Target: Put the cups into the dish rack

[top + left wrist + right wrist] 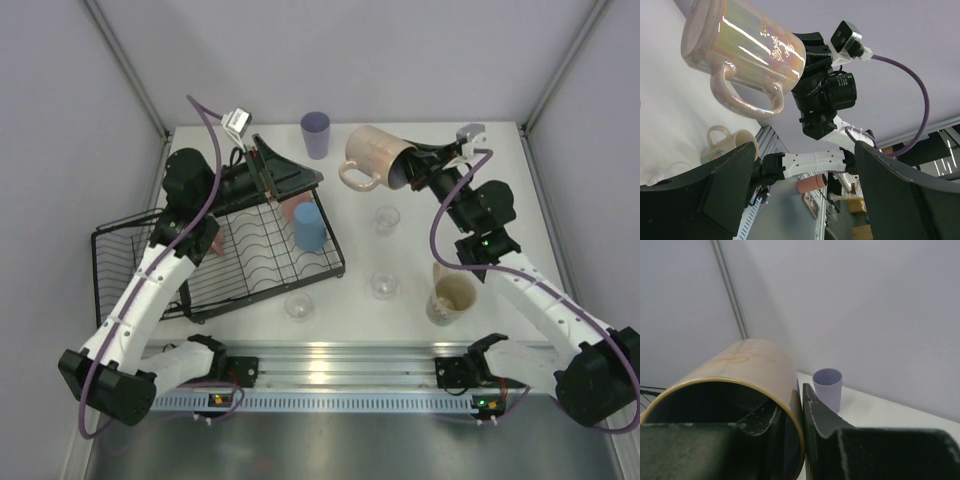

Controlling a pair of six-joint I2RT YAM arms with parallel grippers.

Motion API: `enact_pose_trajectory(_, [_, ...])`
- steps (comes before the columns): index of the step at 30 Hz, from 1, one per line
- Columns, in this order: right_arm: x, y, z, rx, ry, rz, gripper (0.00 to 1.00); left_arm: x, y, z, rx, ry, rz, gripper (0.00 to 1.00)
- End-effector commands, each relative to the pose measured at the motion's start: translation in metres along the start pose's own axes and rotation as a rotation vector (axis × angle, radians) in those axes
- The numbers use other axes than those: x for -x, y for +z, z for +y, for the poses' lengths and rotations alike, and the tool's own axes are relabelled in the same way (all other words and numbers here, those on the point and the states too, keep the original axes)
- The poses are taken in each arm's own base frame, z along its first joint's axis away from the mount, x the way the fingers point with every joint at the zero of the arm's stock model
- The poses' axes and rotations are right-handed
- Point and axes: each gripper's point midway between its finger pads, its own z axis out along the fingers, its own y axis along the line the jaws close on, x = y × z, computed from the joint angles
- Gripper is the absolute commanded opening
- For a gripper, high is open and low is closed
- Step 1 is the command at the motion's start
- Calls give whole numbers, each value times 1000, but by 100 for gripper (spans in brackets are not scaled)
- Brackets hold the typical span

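Observation:
My right gripper (412, 167) is shut on the rim of a pink handled mug (372, 153), held on its side above the table's far middle. In the right wrist view one finger sits inside the mug (740, 375) and the other outside, at my right gripper (801, 412). My left gripper (295, 180) hangs open over the far end of the black dish rack (250, 268), facing the mug (740, 45), with nothing between its fingers (695, 195). A blue tumbler (308, 226) stands in the rack. A lavender tumbler (315, 133) stands at the far edge.
Three clear glasses (387, 218) (384, 286) (298, 306) stand on the table right of and in front of the rack. A cream mug (450, 296) stands near the right arm. A pinkish shape (214, 243) shows in the rack under the left arm.

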Motion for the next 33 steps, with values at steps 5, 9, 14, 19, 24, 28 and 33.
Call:
enact_pose_trajectory(5, [80, 3, 49, 81, -41, -311, 0, -15, 12, 10, -33, -73, 65, 85])
enact_pose_trajectory(9, [77, 8, 62, 99, -48, -301, 0, -24, 12, 31, 7, -111, 67, 85])
enact_pose_trajectory(14, [73, 9, 74, 119, -47, -298, 0, -29, 14, 45, 21, -138, 68, 84])
enact_pose_trajectory(19, [68, 9, 81, 125, -32, -297, 0, -29, 13, 37, -22, -132, 61, 79])
enact_pose_trajectory(24, [56, 12, 90, 148, -5, -286, 0, -30, 11, 36, -28, -124, 58, 68])
enact_pose_trajectory(28, [52, 13, 96, 159, 3, -300, 0, -34, 8, 33, -44, -144, 64, 55])
enact_pose_trajectory(33, [46, 13, 99, 167, 13, -306, 0, -35, 4, 14, -151, -124, 81, 58])
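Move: The mug hangs by its rim in the right gripper, its middle about 9 cm ahead of the left hand, 14 cm right and 6 cm below; its handle is nearer, roughly 6 ahead, 11 right and 6 below. The blue cup in the rack sits about 9 cm ahead and 35 below, the pink cup 17 ahead, 3 left. From the right hand, the left gripper is about 21 cm left, 6 back and 6 higher; a clear cup stands 5 cm ahead, far below. Lower the left gripper about 6.5 cm to the handle's height, easing right a little and rolling some 10 degrees so its front side dips, then narrow its wide-open fingers about a third around the handle. Meanwhile keep the right gripper's pinch on the rim and bring the mug about 8 cm left and slightly back to it, handle first. ##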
